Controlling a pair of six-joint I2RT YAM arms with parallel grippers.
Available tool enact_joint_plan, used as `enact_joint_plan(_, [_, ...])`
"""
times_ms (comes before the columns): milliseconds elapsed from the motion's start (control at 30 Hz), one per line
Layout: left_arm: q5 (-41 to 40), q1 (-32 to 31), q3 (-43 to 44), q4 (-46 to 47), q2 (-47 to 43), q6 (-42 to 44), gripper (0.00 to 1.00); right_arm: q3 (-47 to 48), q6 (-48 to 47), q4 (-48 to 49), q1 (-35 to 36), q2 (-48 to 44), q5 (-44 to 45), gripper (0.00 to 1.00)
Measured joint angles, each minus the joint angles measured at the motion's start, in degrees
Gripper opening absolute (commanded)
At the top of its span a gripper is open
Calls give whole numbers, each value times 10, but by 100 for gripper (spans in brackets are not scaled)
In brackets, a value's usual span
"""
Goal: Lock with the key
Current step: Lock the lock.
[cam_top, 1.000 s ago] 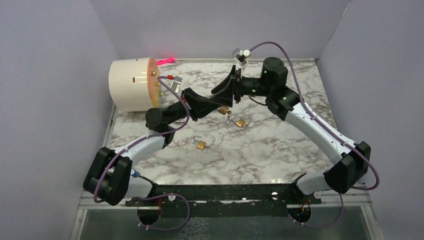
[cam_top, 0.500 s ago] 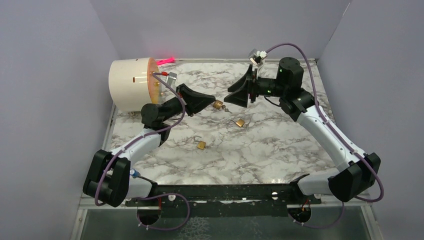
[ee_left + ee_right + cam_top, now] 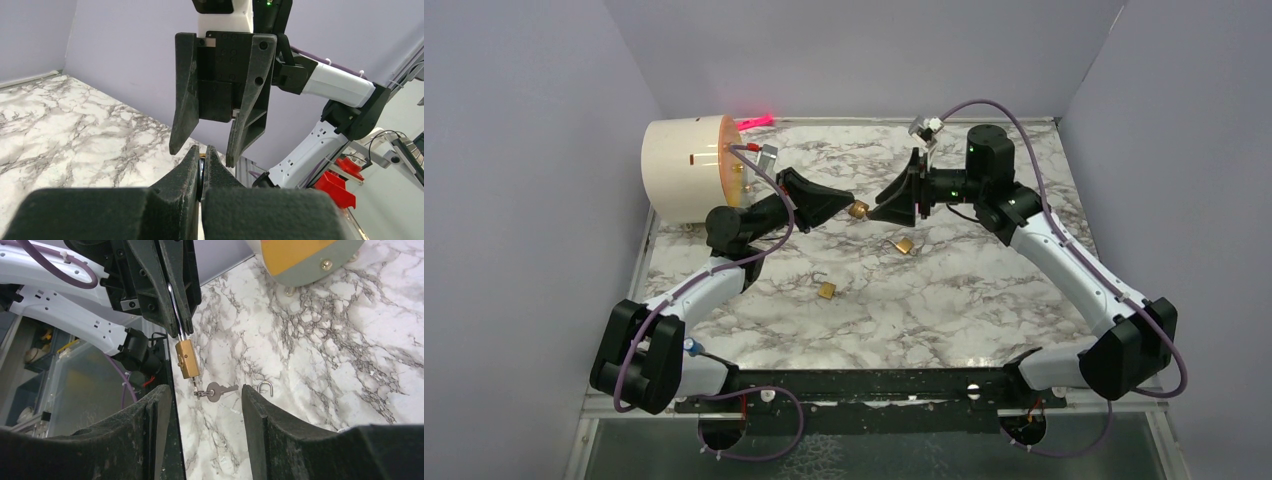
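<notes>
My left gripper (image 3: 842,203) is shut on the steel shackle of a small brass padlock (image 3: 859,210) and holds it in the air above the marble table. In the right wrist view the padlock (image 3: 186,359) hangs from the left fingers (image 3: 172,285). A silver key (image 3: 220,390) dangles on a short chain from its base. My right gripper (image 3: 205,396) is open, facing the left one, and the key shows between its fingers without touching them. In the left wrist view the shackle (image 3: 201,172) is pinched between the shut fingers, and the right fingers (image 3: 186,90) stand open just beyond.
Two more brass padlocks lie on the table, one (image 3: 904,245) under the right gripper and one (image 3: 826,290) nearer the front. A cream cylinder (image 3: 686,168) lies on its side at the back left. Grey walls enclose the table.
The left gripper held the padlock above the table while the right arm drew back. The right gripper has since moved left and down, bringing its open fingers up to the hanging key.
</notes>
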Motion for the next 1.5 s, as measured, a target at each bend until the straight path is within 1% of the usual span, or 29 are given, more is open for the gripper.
enact_joint_plan(100, [0, 0, 0, 0, 0, 0, 0, 0, 0, -1, 3, 7, -1, 57])
enact_joint_plan(433, [0, 0, 0, 0, 0, 0, 0, 0, -6, -3, 16, 16, -4, 49])
enact_joint_plan(500, [0, 0, 0, 0, 0, 0, 0, 0, -6, -4, 16, 19, -5, 43])
enact_joint_plan(700, [0, 0, 0, 0, 0, 0, 0, 0, -10, -7, 20, 29, -7, 21])
enact_joint_plan(833, [0, 0, 0, -1, 0, -1, 0, 0, -10, -9, 22, 29, -10, 2])
enact_joint_plan(1167, [1, 7, 0, -1, 0, -1, 0, -3, -12, -9, 23, 27, -5, 1])
enact_joint_plan(1500, [14, 57, 0, -5, 0, -10, 0, -86, -12, -10, 23, -19, 27, 1])
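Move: The key in the underside of the lock I hold in my left hand is about 1 cm back, 1 cm left and 2 cm below my right hand, or roughly 1 cm back, 4 cm right and 4 cm below my left. The lock body is level with my right hand, some 3 cm to its left. From my right hand, an open padlock lies about 6 cm ahead, 7 cm right, and another about 4 cm back, 11 cm left, both some 31 cm below. I ease my right hand about 2 cm down and a little left to the key, shutting its fingers from wide open to pinch the key end under the lock, while my left hand holds the lock still by its shackle. Then I draw my right hand down about 3.5 cm, slightly right and back, as my left hand carries the lock some 3 cm left and forward, away from it. ##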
